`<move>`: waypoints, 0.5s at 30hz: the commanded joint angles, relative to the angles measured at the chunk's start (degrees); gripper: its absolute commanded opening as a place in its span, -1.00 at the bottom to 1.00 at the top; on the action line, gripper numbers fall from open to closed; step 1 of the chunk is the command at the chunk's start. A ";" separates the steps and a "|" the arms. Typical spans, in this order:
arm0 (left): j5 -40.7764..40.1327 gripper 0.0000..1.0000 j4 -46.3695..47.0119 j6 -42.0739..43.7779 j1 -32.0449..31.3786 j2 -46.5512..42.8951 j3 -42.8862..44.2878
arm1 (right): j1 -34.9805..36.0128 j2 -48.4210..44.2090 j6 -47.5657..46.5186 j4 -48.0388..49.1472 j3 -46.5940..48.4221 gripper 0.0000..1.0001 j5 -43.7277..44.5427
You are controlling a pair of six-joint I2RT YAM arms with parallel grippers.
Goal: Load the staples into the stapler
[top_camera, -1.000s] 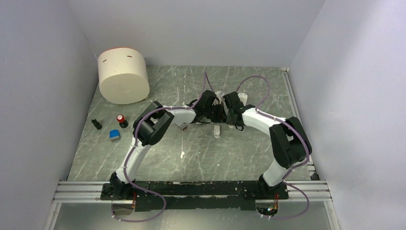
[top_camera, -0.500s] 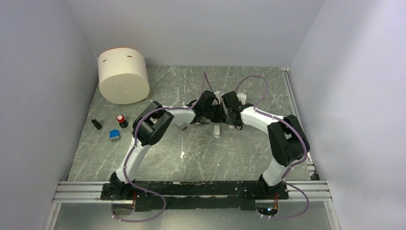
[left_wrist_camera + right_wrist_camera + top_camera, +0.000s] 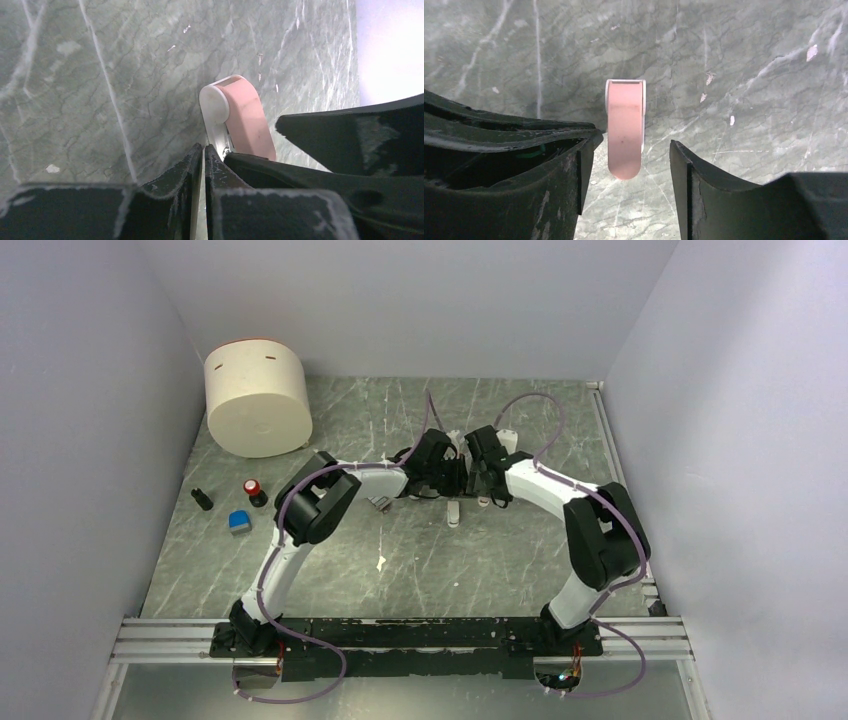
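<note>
From above, the slim white stapler [image 3: 453, 512] lies on the table just in front of both grippers, which meet tip to tip. My left gripper [image 3: 446, 480] [image 3: 204, 147] has its jaws pressed almost together; I cannot make out anything held in the thin slit between them. Just beyond its tips a pink stubby piece [image 3: 247, 122] with a white round end lies on the table, a bit of metal showing at its near end. My right gripper [image 3: 476, 483] [image 3: 633, 140] stands open, with the pink piece [image 3: 625, 132] between its fingers and untouched. A small dark grey block, probably the staples [image 3: 378, 503], lies left of the grippers.
A cream cylinder [image 3: 258, 400] stands at the back left. Near the left wall lie a small black piece [image 3: 203, 499], a red-capped piece [image 3: 253, 487] and a blue piece [image 3: 238, 522]. Grey walls close in on three sides.
My right gripper's jaws have opened wide off the pink piece. The left jaws have parted by a hair. Both arms have stayed nearly where they were.
</note>
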 commanded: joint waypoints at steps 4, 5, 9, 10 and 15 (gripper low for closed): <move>-5.37 -0.69 -4.99 2.95 -0.19 -3.75 -0.64 | -0.18 -7.12 -0.12 -0.80 1.64 0.28 1.54; -6.16 -0.67 -5.55 3.46 -0.20 -4.46 -0.47 | -0.18 -8.31 -0.14 -0.82 1.47 0.29 1.60; -10.57 -0.55 -9.00 6.69 -0.18 -8.90 0.40 | -0.18 -14.62 -0.10 -0.59 -0.66 0.39 2.50; -12.12 -0.50 -9.76 8.03 -0.22 -10.44 0.44 | -0.19 -16.43 -0.42 -0.46 -1.27 0.47 2.73; -22.43 -0.17 -13.68 12.27 -0.23 -21.66 -4.12 | -0.26 -24.20 -1.54 -3.52 -2.60 0.83 2.72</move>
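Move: Just below the right hand, between its already parted fingers, the pink stapler stands with its middle about 2 cm lower and 1 cm ahead. From the left hand, its nearly shut fingertips beside the stapler, that middle is roughly 2 cm to the right and 1 cm lower. A small white stapler stands some 7 cm left of the pink one and 5 cm nearer the base; the long white stapler about 16 cm left of it and 2 cm farther out. Lifting clear of the pink stapler, the right hand climbs almost straight up about 10 cm, opens its fingers wider and swings them some 15 degrees outward, less steeply down. The left hand draws off too, slowly at first, then faster, up some 5 cm and leftward with a little forward, its fingers parting somewhat and turning more forward. ##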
